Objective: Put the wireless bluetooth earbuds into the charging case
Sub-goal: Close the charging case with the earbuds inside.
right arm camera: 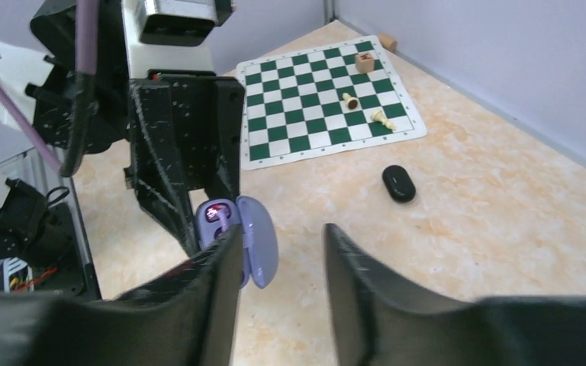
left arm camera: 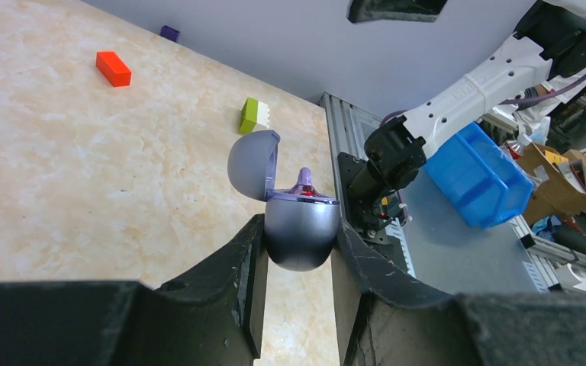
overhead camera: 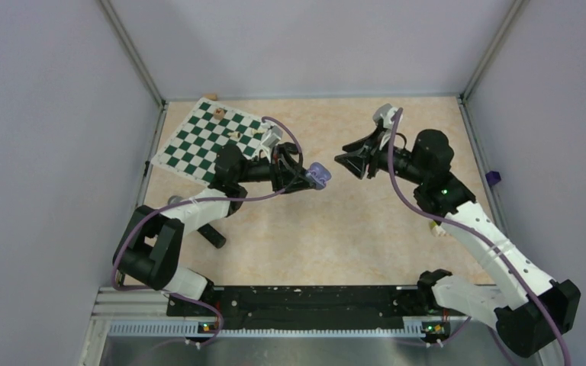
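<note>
My left gripper (left arm camera: 299, 232) is shut on the lower half of a pale purple charging case (left arm camera: 301, 232), held above the table with its lid (left arm camera: 252, 164) swung open. One pale purple earbud (left arm camera: 304, 180) stands in the case, its stem poking up above the rim. In the right wrist view the case (right arm camera: 220, 223) shows a red glow inside. My right gripper (right arm camera: 282, 255) hangs just beside the lid, open, with nothing between its fingers. From above, the left gripper (overhead camera: 313, 177) and the right gripper (overhead camera: 346, 162) face each other mid-table. No other earbuds show.
A black oval case (right arm camera: 399, 184) lies on the table near the green chessboard (overhead camera: 214, 141), which carries a few chess pieces. A red block (left arm camera: 113, 69), a green block (left arm camera: 254, 116) and a small purple block (left arm camera: 169, 33) lie toward the right side. A blue bin (left arm camera: 481, 175) sits off the table.
</note>
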{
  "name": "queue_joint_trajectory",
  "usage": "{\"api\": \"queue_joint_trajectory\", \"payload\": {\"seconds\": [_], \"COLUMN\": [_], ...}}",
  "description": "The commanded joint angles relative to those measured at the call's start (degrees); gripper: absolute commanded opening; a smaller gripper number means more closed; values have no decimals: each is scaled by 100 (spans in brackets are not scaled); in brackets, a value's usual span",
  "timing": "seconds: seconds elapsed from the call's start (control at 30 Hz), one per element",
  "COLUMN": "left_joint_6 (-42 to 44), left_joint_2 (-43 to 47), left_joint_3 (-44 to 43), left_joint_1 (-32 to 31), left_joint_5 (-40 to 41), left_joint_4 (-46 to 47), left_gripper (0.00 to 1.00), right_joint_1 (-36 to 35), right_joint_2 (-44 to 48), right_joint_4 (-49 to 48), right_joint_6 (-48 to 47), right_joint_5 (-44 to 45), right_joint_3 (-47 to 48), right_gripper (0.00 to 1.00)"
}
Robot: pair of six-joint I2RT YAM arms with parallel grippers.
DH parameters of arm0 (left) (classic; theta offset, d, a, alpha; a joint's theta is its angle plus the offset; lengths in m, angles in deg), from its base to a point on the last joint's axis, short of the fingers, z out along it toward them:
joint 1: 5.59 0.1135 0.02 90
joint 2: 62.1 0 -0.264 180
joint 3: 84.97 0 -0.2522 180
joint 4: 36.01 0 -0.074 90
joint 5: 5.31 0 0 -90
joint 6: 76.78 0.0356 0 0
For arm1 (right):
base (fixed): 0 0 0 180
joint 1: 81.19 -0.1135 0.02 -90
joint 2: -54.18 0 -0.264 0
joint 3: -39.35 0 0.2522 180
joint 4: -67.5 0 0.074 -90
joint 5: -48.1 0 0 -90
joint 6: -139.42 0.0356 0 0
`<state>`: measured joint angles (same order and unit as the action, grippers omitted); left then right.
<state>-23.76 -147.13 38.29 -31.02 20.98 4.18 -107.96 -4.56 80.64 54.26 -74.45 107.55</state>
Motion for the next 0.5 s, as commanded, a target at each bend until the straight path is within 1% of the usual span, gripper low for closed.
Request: {"api": "queue_joint_trajectory", "payload": {"seconds": [0.0, 0.03, 0.1, 0.2, 0.3, 0.47], "left_joint_6": [6, 13, 43, 63, 85, 179], "left_joint_2": [-13, -16, -18, -30, -31, -10], "left_joint_3": [-132, -145, -164, -199, -242, -287], "left_joint_1": [-50, -74, -125, -213, -288, -374], "left_joint_5": [-227, -268, -359, -510, -648, -748], "left_joint_4": [347, 341, 308, 285, 235, 100], "left_gripper": [0, 0, 0, 0, 0, 0], "right_joint_1": [220, 237, 239, 241, 237, 239], "right_joint_2": [41, 27, -7, -90, -196, -418], "right_joint_4": [-159, -203, -272, -294, -208, 206], "right_joint_6": [-236, -309, -436, -672, -932, -1409], "right_joint_5": [341, 384, 425, 385, 263, -32], "right_joint_3": [44, -16, -139, -194, -199, -67], "right_gripper": [49, 57, 68, 80, 86, 87]}}
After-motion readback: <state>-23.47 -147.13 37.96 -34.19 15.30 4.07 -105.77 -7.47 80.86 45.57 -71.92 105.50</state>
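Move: The purple charging case, lid still standing open on its forward side, sits in the left fingertips, roughly 2 cm to the right of that hand's point and level with it. From the right hand the case is about 6 cm to the left, 2 cm back and 6 cm lower. On the table some 31 cm below the right hand, the black case is about 19 cm ahead and 12 cm left, and the chessboard about 20 cm ahead and 37 cm left. The open charging case, kept in the left hand's steady grip, is drawn back about 3 cm and swung some 10 degrees clockwise. Meanwhile the empty right hand goes forward roughly 3 cm, easing right at first, then sinks about 3.5 cm towards the case's height, spreading its fingers from partly open to nearly full width with the tips dipping slightly. It stays clear of the lid. ##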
